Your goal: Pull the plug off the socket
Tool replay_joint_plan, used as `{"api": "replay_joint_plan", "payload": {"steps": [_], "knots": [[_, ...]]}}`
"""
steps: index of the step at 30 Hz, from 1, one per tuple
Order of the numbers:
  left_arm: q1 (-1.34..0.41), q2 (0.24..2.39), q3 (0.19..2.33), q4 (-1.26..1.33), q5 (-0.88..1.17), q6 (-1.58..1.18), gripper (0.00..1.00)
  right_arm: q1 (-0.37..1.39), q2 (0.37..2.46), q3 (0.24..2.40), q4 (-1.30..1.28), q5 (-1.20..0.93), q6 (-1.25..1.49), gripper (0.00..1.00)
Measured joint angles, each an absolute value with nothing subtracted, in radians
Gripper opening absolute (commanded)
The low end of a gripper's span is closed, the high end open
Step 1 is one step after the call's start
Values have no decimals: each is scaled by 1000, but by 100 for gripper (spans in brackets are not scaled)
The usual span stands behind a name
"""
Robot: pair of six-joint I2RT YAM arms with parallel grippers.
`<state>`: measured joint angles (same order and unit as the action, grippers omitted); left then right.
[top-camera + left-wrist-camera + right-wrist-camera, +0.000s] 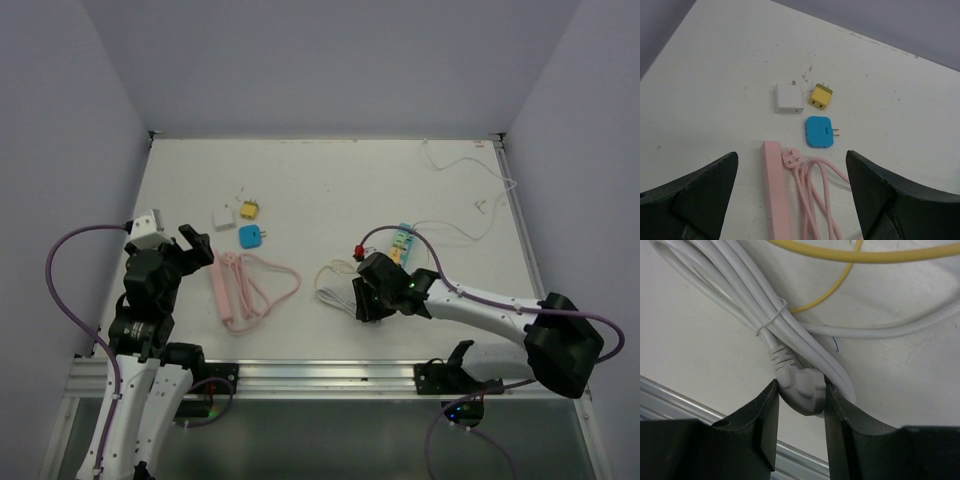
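Note:
My right gripper [361,306] [801,391] is shut on a white plug [802,390], one finger on each side of its body. The plug belongs to a tied bundle of white cable [335,285] [740,285] lying on the table. No socket shows around the plug in the right wrist view. A green and yellow socket strip [401,243] lies just behind the right gripper. My left gripper [196,247] [791,155] is open and empty above a pink power strip [218,290] [774,195], whose own pink plug [792,158] lies loose beside it.
A white charger [223,218] [789,98], a yellow adapter [249,209] [820,96] and a blue adapter [250,236] [818,132] lie behind the pink strip. A thin white cable [470,170] lies at the back right. A yellow cable [840,257] crosses the white bundle. The metal front rail [690,405] is close.

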<state>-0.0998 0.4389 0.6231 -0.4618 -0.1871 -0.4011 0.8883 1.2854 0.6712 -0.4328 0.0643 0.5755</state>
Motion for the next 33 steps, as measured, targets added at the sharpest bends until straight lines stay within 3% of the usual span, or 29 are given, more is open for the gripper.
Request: {"api": "replay_joint_plan", "payload": {"steps": [1, 2, 6, 11, 17, 21, 26, 33], "knots": [[-100, 441, 623, -462, -187, -401, 92, 892, 1253, 656, -460, 56, 577, 29], [-100, 442, 623, -462, -187, -401, 92, 894, 1214, 640, -492, 51, 579, 40], [-99, 452, 623, -462, -187, -401, 92, 895, 1058, 619, -630, 54, 590, 57], [-98, 466, 623, -461, -183, -401, 92, 895, 920, 649, -701, 100, 601, 69], [-97, 483, 623, -461, -174, -401, 92, 871, 953, 764, -746, 267, 603, 73], [-97, 484, 623, -461, -169, -401, 92, 743, 970, 777, -739, 331, 603, 71], [-97, 484, 623, -461, -165, -401, 92, 615, 928, 675, -609, 360, 602, 70], [-97, 485, 623, -461, -160, -401, 92, 605, 930, 564, -443, 411, 602, 70]]}}
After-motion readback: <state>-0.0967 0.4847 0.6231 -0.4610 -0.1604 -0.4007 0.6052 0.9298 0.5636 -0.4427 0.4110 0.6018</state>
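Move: The right hand still holds the white plug at the near end of the bundled white cable, whose bundle lies about 3 cm ahead and 5 cm left, slightly lower. The orange plug on the teal socket strip is some 15 cm ahead and 8 cm right, roughly level with the fingertips; the green adapter sits about 4 cm beyond it. From the left hand, the orange plug lies around 7 cm ahead, 47 cm right and 18 cm below. Still pinching the white plug, the right hand first pulls it back and to the right by about 3 cm each way, the fingers opening to let it go as the hand rises clear. It then swings up, forward and right towards the orange plug and the strip, climbing some 8 cm before sinking about 3, while the wrist turns roughly 30 degrees clockwise, the fingers tilt up to point more forward and spread wide, ending above and short of the strip without touching the orange plug. ##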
